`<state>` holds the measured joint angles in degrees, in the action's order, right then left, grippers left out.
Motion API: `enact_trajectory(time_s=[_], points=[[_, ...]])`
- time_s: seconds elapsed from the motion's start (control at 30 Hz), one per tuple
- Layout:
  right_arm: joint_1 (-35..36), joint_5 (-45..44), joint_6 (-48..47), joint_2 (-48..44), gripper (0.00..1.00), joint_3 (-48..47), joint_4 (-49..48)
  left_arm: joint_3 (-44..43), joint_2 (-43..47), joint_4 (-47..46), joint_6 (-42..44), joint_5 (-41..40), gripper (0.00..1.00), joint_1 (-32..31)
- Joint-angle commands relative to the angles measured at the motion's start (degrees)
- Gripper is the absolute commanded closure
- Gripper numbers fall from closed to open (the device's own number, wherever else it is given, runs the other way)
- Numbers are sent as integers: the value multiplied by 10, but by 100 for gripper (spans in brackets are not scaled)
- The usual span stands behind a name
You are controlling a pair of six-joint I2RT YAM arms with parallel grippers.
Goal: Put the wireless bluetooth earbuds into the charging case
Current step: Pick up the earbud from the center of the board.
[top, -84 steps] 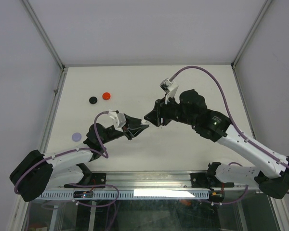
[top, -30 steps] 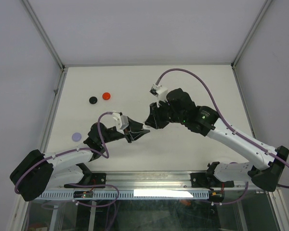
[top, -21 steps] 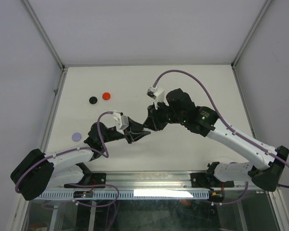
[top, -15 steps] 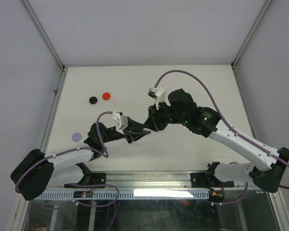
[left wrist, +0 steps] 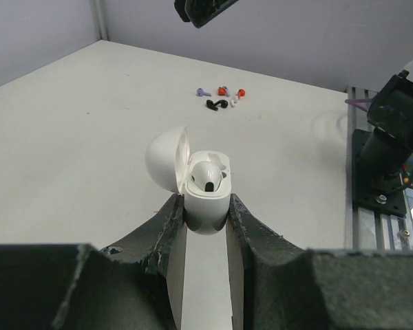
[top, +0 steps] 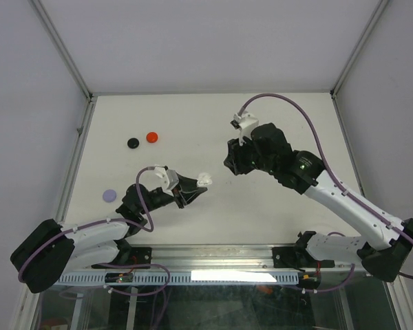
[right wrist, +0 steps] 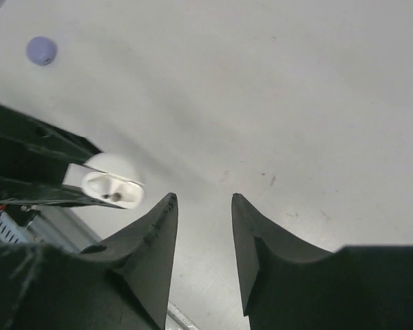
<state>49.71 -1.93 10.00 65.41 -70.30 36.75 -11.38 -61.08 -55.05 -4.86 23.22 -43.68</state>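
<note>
The white charging case (left wrist: 206, 206) is pinched between my left gripper's (left wrist: 206, 213) dark fingers, which are shut on its lower body. Its lid (left wrist: 165, 157) is hinged open to the left. One white earbud (left wrist: 210, 175) sits inside the case, its dark tip facing up. From above, the case (top: 204, 178) shows at the tip of the left gripper (top: 195, 187). My right gripper (top: 231, 165) hovers to the right of it and apart from it. In the right wrist view that gripper (right wrist: 202, 201) is open and holds nothing, with the case (right wrist: 113, 189) to its lower left.
A black cap (top: 132, 143) and a red cap (top: 151, 137) lie at the back left of the table, and a purple disc (top: 109, 195) lies near the left edge. Several small coloured pieces (left wrist: 220, 97) lie far off in the left wrist view. The metal rail (top: 213, 258) runs along the near edge.
My right gripper has drawn back from the case, down and to the right, and its jaws have opened. My left gripper has shifted a little with the case still in it.
</note>
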Motion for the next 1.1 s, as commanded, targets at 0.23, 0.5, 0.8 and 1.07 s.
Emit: enact_trajectory(time_s=[0.23, 0.5, 0.8, 1.07], points=[[-194, -74, 47, 10, 60, 83, 3, 42, 97, 26, 78, -95, 100, 9], [-341, -91, 80, 31, 59, 157, -38, 50, 106, 44, 111, -110, 100, 9], [-481, -117, 113, 80, 59, 204, -91, 62, 121, 47, 104, -113, 100, 10], [-568, -157, 127, 149, 59, 196, -91, 61, 125, 53, 100, -107, 100, 9]])
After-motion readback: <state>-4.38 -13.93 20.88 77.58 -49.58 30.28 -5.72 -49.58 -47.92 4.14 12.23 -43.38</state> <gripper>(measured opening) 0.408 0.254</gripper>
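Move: The loose white earbud lies about 35 cm to the right hand's right, roughly 7 cm farther out and 26 cm below. All at that height, the black earbuds sit some 31 cm right and 10 cm ahead of this hand, the lone orange one 38 cm right and 7 cm ahead, and the touching orange and purple pair 37 cm right and 11 cm ahead. From the left hand, the white earbud is around 46 cm right, 9 cm ahead and 17 cm below. Towards the white earbud and its cluster, the right hand sweeps about 31 cm right while sinking steadily some 19 cm, going forward too in the first half; it swings clockwise and tips its fingers steeper, their opening kept, touching nothing. The white case, still pinched with its lid open, is drawn about 4 cm left by the left hand, turning slightly counter-clockwise. ##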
